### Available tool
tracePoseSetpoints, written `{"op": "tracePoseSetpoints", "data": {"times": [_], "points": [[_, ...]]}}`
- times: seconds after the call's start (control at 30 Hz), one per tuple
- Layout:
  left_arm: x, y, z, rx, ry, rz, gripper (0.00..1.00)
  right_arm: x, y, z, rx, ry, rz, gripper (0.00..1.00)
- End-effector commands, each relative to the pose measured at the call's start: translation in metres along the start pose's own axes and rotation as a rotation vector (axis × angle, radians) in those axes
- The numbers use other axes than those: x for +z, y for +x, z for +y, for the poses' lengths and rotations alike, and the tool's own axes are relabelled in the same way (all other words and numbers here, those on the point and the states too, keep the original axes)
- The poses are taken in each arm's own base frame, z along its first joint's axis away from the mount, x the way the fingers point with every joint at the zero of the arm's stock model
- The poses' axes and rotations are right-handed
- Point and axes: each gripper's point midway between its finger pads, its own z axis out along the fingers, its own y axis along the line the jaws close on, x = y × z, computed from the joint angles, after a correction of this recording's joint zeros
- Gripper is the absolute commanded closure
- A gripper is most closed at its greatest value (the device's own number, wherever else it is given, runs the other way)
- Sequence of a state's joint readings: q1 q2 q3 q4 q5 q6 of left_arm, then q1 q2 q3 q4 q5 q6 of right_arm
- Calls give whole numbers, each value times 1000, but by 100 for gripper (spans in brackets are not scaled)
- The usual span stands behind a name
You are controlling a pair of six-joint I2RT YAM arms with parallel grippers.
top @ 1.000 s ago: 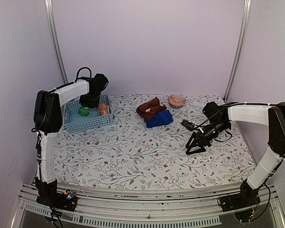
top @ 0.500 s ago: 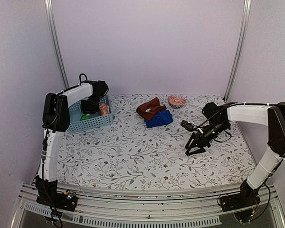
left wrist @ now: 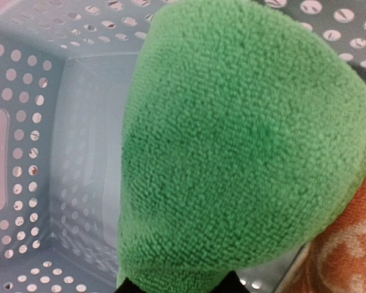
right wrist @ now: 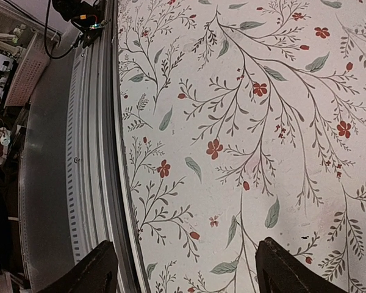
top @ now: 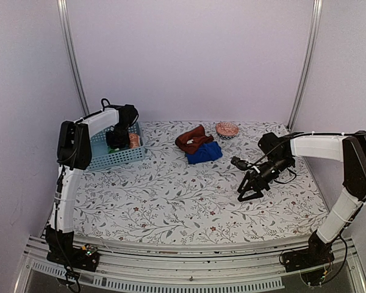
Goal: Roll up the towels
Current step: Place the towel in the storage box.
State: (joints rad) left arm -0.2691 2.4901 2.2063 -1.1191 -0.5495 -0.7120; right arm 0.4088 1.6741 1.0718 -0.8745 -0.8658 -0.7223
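Observation:
A rolled green towel (left wrist: 244, 140) fills the left wrist view, and my left gripper (left wrist: 178, 285) is shut on its near end, down inside the light blue basket (left wrist: 67, 122). An orange patterned towel (left wrist: 348, 244) lies rolled beside it on the right. In the top view the left gripper (top: 118, 139) hides the green towel, with the orange towel (top: 134, 140) next to it. A rust-brown towel (top: 193, 139) and a deep blue towel (top: 204, 152) lie crumpled together at mid-table. My right gripper (top: 244, 193) hovers open over bare tablecloth, right of them, holding nothing (right wrist: 192, 274).
The basket (top: 113, 160) stands at the table's back left. A small patterned bowl (top: 227, 129) sits behind the two loose towels. The right wrist view shows the table's front edge and metal rail (right wrist: 91, 152) close to the gripper.
My left arm has swung in and brought the green towel lower into the basket beside the orange one. The right gripper has opened a little wider and edged left.

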Motion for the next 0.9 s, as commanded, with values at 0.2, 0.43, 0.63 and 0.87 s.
{"op": "tracePoseSetpoints", "data": {"times": [0.2, 0.43, 0.63, 0.87], "points": [[6, 11, -57, 12, 193, 41, 100, 9, 9, 1, 8, -11, 35, 1], [2, 12, -62, 22, 240, 63, 96, 8, 9, 1, 5, -7, 33, 1], [-15, 8, -64, 27, 296, 64, 85, 9, 9, 1, 9, -9, 38, 1], [-23, 8, -60, 52, 316, 56, 71, 9, 8, 3, 2, -8, 37, 1]]}}
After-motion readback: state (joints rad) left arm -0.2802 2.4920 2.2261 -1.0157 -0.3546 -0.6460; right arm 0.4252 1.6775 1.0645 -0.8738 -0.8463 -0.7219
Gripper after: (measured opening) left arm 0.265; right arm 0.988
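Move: The left hand already holds the green towel inside the storage box, near the box's middle, which is about 2 cm to its left. The free spot it is taken to lies some 4 cm right and 2 cm ahead, about 3 cm lower. The orange towel is about 9 cm right and 2 cm ahead. From the right hand that spot is some 58 cm left, 31 cm ahead and 8 cm lower. Left hand carries the green towel about 4 cm right and forward towards the orange towel; right fingers widen. ##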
